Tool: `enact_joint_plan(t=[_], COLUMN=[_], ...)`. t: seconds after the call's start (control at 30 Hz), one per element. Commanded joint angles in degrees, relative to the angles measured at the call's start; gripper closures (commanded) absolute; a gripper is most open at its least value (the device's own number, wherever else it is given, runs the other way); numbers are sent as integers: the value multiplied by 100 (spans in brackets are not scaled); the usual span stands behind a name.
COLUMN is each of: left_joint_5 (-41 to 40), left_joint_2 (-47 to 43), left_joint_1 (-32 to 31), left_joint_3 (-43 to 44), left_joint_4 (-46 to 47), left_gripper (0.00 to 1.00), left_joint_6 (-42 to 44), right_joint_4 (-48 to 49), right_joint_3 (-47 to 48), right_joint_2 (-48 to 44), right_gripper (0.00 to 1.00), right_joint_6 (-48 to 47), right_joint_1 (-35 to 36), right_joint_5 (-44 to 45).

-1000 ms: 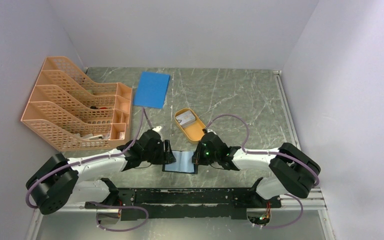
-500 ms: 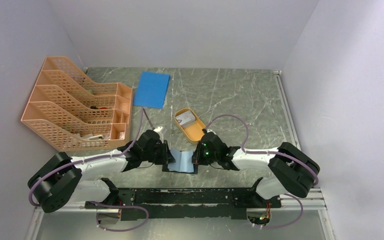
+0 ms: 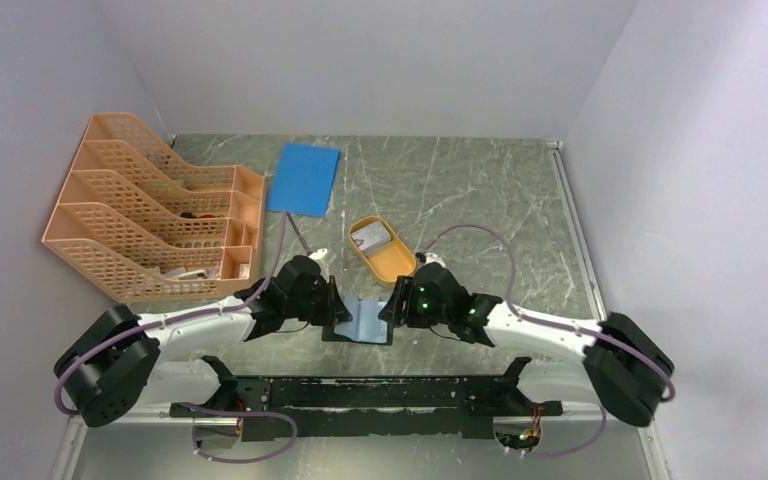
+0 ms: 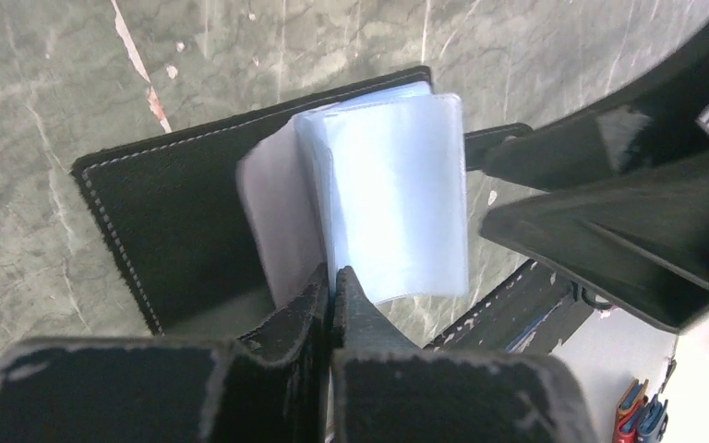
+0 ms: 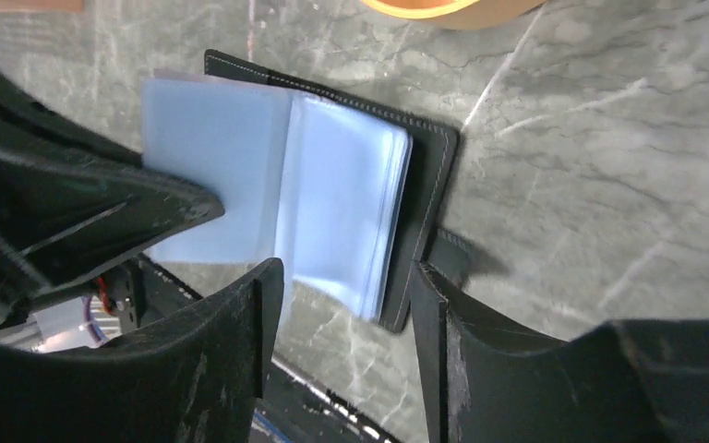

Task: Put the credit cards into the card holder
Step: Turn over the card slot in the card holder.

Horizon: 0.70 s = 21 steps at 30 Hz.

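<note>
The black card holder lies open on the table between my two grippers. My left gripper is shut on one of its clear bluish plastic pockets and holds that page lifted off the black cover; its jaws pinch the page's edge. My right gripper is open and empty, its fingers straddling the holder's right edge low over the table, as the right wrist view shows. A pale credit card lies in the orange oval dish just behind the holder.
An orange mesh file organiser stands at the left wall. A large blue flat sheet lies at the back. The dish's rim shows at the top of the right wrist view. Walls close in the left, back and right.
My left gripper has lifted a plastic page of the holder from flat to raised. My right arm has stretched out, its elbow swinging right, with the gripper still at the holder's right edge.
</note>
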Motion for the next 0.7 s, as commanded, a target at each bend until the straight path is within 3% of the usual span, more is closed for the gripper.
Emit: enact_joint_plan(t=[0.0, 0.13, 0.27, 0.4, 0.67], left_joint_5=[-189, -181, -182, -107, 346], left_joint_2=[-105, -30, 11, 21, -76], left_joint_1=[27, 19, 19, 19, 21], left_joint_3=[296, 343, 335, 335, 234], left_joint_4=[-177, -168, -153, -119, 146], left_gripper=[95, 95, 95, 94, 63], left_joint_6=[91, 56, -17, -2, 111], right_joint_4=[-1170, -1014, -412, 315, 826], right_joint_3=[262, 373, 504, 455, 428], right_joint_2=[-938, -1215, -477, 345, 1353], right_gripper=[43, 50, 61, 66, 67], right_joint_6=[-283, -368, -355, -67, 35], right_joint_1=[32, 87, 281, 289, 289], right_joint_5=[587, 232, -237, -372, -343])
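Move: The left hand is still pinching the upright slot leaf. The right hand hovers open about 3 cm above the card slots, their right-hand stack lying some 3 cm to its left and level with it; from the left hand that stack is roughly 5 cm to the right and 3 cm down. The card holder's middle is about 6 cm left and 1 cm back of the right hand. The orange tray sits some 14 cm ahead and 1 cm left. Up first, about 5 cm clear of the card holder, the right hand then swings left and dips some 7 cm onto the card slots beside the left fingers, ending 3 to 4 cm farther left and slightly lower than at the outset, its fingers narrowing but not shutting. The left hand nearly stays in place, keeps its pinch on the upright slot leaf, and finally opens part way to free it. ##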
